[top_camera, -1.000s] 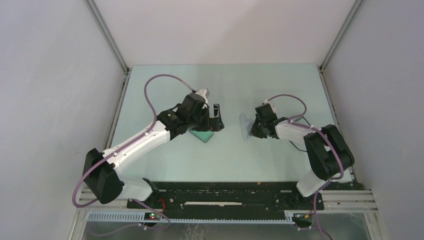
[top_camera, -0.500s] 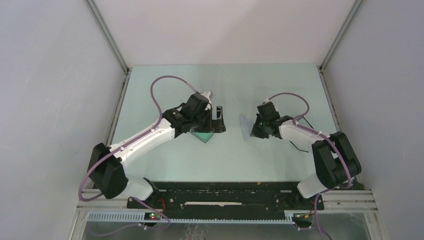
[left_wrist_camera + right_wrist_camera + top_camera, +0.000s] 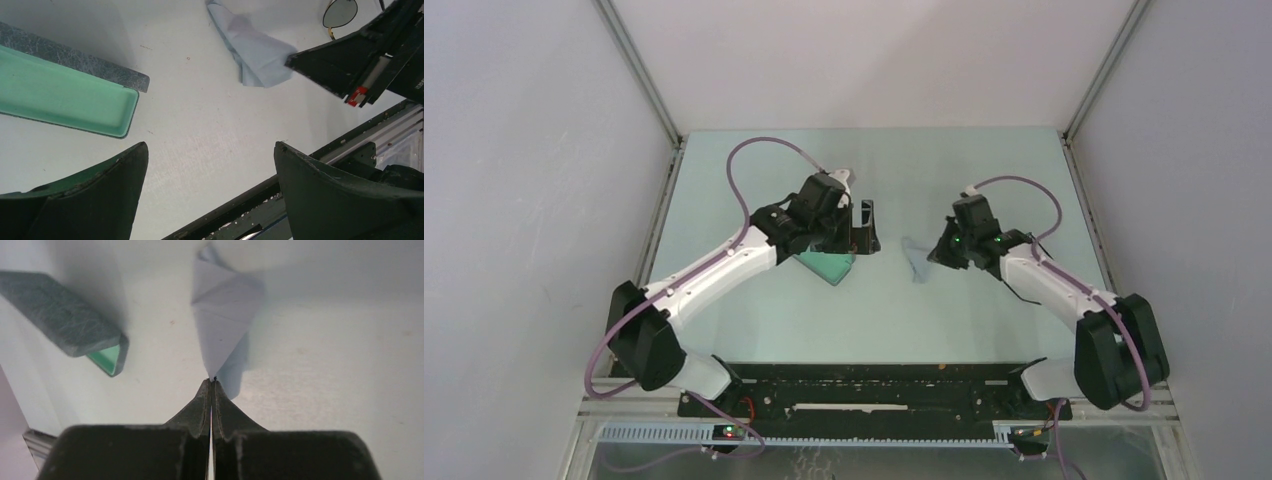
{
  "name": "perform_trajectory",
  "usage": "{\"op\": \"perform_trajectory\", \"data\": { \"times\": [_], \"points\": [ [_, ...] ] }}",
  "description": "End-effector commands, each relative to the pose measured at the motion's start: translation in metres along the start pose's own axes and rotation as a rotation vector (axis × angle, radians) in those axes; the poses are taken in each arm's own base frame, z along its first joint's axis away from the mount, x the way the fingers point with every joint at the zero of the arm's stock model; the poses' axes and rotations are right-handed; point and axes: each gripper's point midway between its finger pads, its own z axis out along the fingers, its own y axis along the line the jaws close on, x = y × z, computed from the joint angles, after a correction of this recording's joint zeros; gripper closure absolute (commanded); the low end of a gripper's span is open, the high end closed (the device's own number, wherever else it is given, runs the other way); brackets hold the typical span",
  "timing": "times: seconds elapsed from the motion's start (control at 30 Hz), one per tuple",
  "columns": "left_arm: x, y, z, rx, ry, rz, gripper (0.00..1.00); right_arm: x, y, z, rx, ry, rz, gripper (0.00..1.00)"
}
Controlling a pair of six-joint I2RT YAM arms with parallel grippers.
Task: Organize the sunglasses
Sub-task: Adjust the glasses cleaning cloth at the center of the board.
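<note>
The sunglasses (image 3: 340, 12) lie on the table at the top right of the left wrist view, where one dark lens in a thin frame shows. My right gripper (image 3: 212, 379) is shut on one corner of the pale blue cloth (image 3: 222, 310), which is folded into a pointed shape in front of it. From above, the cloth (image 3: 913, 258) lies just left of the right gripper (image 3: 938, 252). The open case (image 3: 60, 100) has a green inside and a grey lid (image 3: 75, 60). My left gripper (image 3: 210, 147) hovers open beside the case with nothing between its fingers.
The case (image 3: 829, 266) sits left of centre under the left arm's wrist. A black rail (image 3: 874, 385) runs along the near table edge. Metal frame posts and pale walls close in the left, right and far sides.
The right gripper has drawn the cloth corner up, bunching the cloth narrower. The left gripper has drifted slightly away, still open.
</note>
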Motion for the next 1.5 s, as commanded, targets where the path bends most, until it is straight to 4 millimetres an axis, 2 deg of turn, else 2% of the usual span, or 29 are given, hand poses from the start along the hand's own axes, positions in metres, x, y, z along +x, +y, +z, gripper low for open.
{"op": "perform_trajectory", "data": {
  "times": [0.0,0.13,0.23,0.37,0.53,0.63,0.8,0.93,1.03,1.13,1.2,1.33,1.47],
  "points": [
    [-0.017,-0.012,-0.004,0.037,-0.033,0.026,0.0,0.011,-0.057,-0.006,0.11,-0.004,0.093,1.0],
    [-0.003,-0.024,0.012,0.087,0.034,0.02,0.0,0.037,-0.099,-0.004,0.216,0.024,0.098,1.0],
    [0.018,-0.038,0.029,0.11,0.109,0.04,0.0,0.053,-0.112,-0.001,0.243,0.053,0.11,1.0],
    [0.037,-0.056,0.047,0.118,0.167,0.072,0.02,0.059,-0.117,0.001,0.251,0.053,0.13,1.0],
    [0.055,-0.079,0.065,0.153,0.22,0.078,0.12,0.05,-0.115,-0.001,0.229,0.027,0.15,1.0],
    [0.066,-0.09,0.077,0.157,0.255,0.077,0.14,0.045,-0.11,-0.002,0.184,0.027,0.171,1.0],
    [0.074,-0.08,0.106,0.061,0.252,-0.063,0.28,0.04,-0.109,-0.003,0.162,0.019,0.187,1.0],
    [0.08,-0.081,0.124,-0.027,0.276,-0.069,0.31,0.036,-0.107,-0.005,0.151,0.004,0.173,1.0],
    [0.091,-0.084,0.137,-0.054,0.311,-0.119,0.4,0.034,-0.106,-0.005,0.134,0.002,0.162,1.0],
    [0.098,-0.079,0.149,-0.096,0.307,-0.173,0.45,0.032,-0.104,-0.005,0.125,0.005,0.152,1.0],
    [0.101,-0.077,0.153,-0.123,0.303,-0.192,0.5,0.031,-0.105,-0.005,0.125,0.002,0.143,1.0],
    [0.106,-0.071,0.155,-0.231,0.294,-0.175,0.52,0.031,-0.106,-0.006,0.129,0.002,0.126,1.0],
    [0.109,-0.078,0.158,-0.237,0.295,-0.158,0.53,0.029,-0.106,-0.008,0.127,-0.007,0.115,1.0]
  ]
}}
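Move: The right hand holds the cloth's corner; the cloth's middle hangs about 4 cm left, 2 cm ahead and 6 cm below it. From the left hand the cloth is some 12 cm right, 2 cm ahead and 15 cm down. The open green case lies about 10 cm left of the left hand, 5 cm ahead and 17 cm below; the glasses are roughly 25 cm right of the right hand, 1 cm ahead and 9 cm below. Right hand carries the still-pinched cloth right, down and back; left drops about 16 cm, rightward towards it, half-closing. ##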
